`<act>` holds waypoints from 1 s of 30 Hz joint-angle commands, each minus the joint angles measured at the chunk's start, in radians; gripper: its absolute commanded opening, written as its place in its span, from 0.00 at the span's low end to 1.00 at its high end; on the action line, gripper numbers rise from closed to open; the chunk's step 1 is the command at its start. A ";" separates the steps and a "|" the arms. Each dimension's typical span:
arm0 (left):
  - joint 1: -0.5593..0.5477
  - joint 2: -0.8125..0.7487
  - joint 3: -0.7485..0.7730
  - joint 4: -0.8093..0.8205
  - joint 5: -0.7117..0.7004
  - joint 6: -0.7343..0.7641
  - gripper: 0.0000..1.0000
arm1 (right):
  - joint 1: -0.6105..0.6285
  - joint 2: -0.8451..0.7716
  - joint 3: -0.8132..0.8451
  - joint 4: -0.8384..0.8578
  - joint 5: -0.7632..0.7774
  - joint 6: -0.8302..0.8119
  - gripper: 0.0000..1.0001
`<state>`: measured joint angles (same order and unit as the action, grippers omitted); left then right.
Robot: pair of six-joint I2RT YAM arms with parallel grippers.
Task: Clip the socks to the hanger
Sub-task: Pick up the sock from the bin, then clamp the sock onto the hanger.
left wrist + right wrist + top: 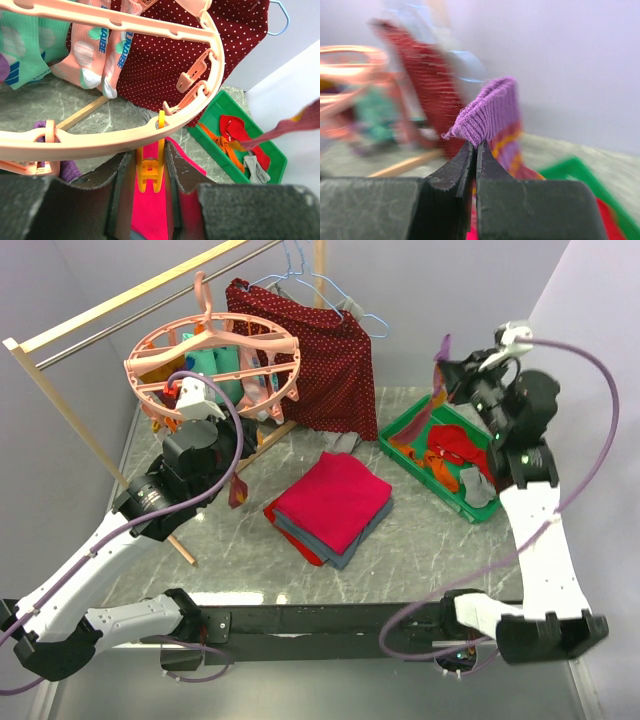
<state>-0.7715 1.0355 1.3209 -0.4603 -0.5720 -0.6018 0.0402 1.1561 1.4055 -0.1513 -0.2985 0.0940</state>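
Observation:
The pink round hanger (150, 345) hangs from the rail at the back left, with a mint sock (22, 50) and pink socks (95, 55) clipped under it. My left gripper (149, 151) sits just below the hanger's ring (125, 132), shut on a yellow clip (150, 172) that dangles there. My right gripper (473, 146) is raised above the green tray (400, 435), shut on the cuff of a purple-striped sock (492, 107), which hangs down from it (438, 390). Red (455, 445), orange (440, 465) and grey (478, 485) socks lie in the tray.
A folded red and grey cloth stack (330, 505) lies mid-table. A large dark red dotted garment (320, 350) hangs behind the hanger, with light-blue wire hangers (310, 270) above it. The wooden rack rail (130, 300) runs across the back left, and its post (70, 420) slants down beside my left arm.

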 commanded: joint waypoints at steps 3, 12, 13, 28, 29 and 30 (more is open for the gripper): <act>0.000 -0.003 0.031 0.023 0.032 0.022 0.01 | 0.232 -0.084 -0.132 0.228 -0.171 0.118 0.00; 0.000 0.008 0.032 0.035 0.041 0.010 0.01 | 0.573 -0.024 -0.310 0.527 -0.061 0.185 0.00; 0.000 0.008 0.035 0.035 0.043 0.010 0.01 | 0.611 -0.010 -0.319 0.553 -0.060 0.200 0.00; -0.002 -0.002 0.035 0.061 0.035 0.002 0.01 | 0.784 0.229 -0.359 0.748 -0.067 0.308 0.00; -0.002 -0.002 0.034 0.061 0.037 0.004 0.01 | 0.782 0.237 -0.361 0.754 -0.070 0.314 0.00; 0.000 -0.002 0.035 0.061 0.035 0.002 0.01 | 0.783 0.244 -0.358 0.760 -0.073 0.317 0.00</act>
<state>-0.7719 1.0386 1.3209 -0.4301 -0.5545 -0.6037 0.8169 1.3853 1.0485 0.5034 -0.3828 0.3782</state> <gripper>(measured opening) 0.294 0.023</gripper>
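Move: The right hand grips the striped sock by its cuff; the orange clip it is headed for lies about 38 cm to its left, 9 cm back and 6 cm lower, with the hanger's ring centre about 45 cm to its left, 2 cm ahead and 4 cm lower. Near 38 cm below the right hand are the folded red cloths, 20 cm left and 9 cm back, and the green bin, 13 cm right and 5 cm ahead. The orange clip sits between the left hand's fingers. Leftward in a fast sweep of about 32 cm, the right hand carries the sock from above the bin to the orange clip, drawing back some 12 cm and, after a level start, sinking about 11 cm. It swings counter-clockwise some 50 degrees until its fingers point mostly left, easing off at the end and staying shut on the cuff. The left hand keeps its hold on the clip. ##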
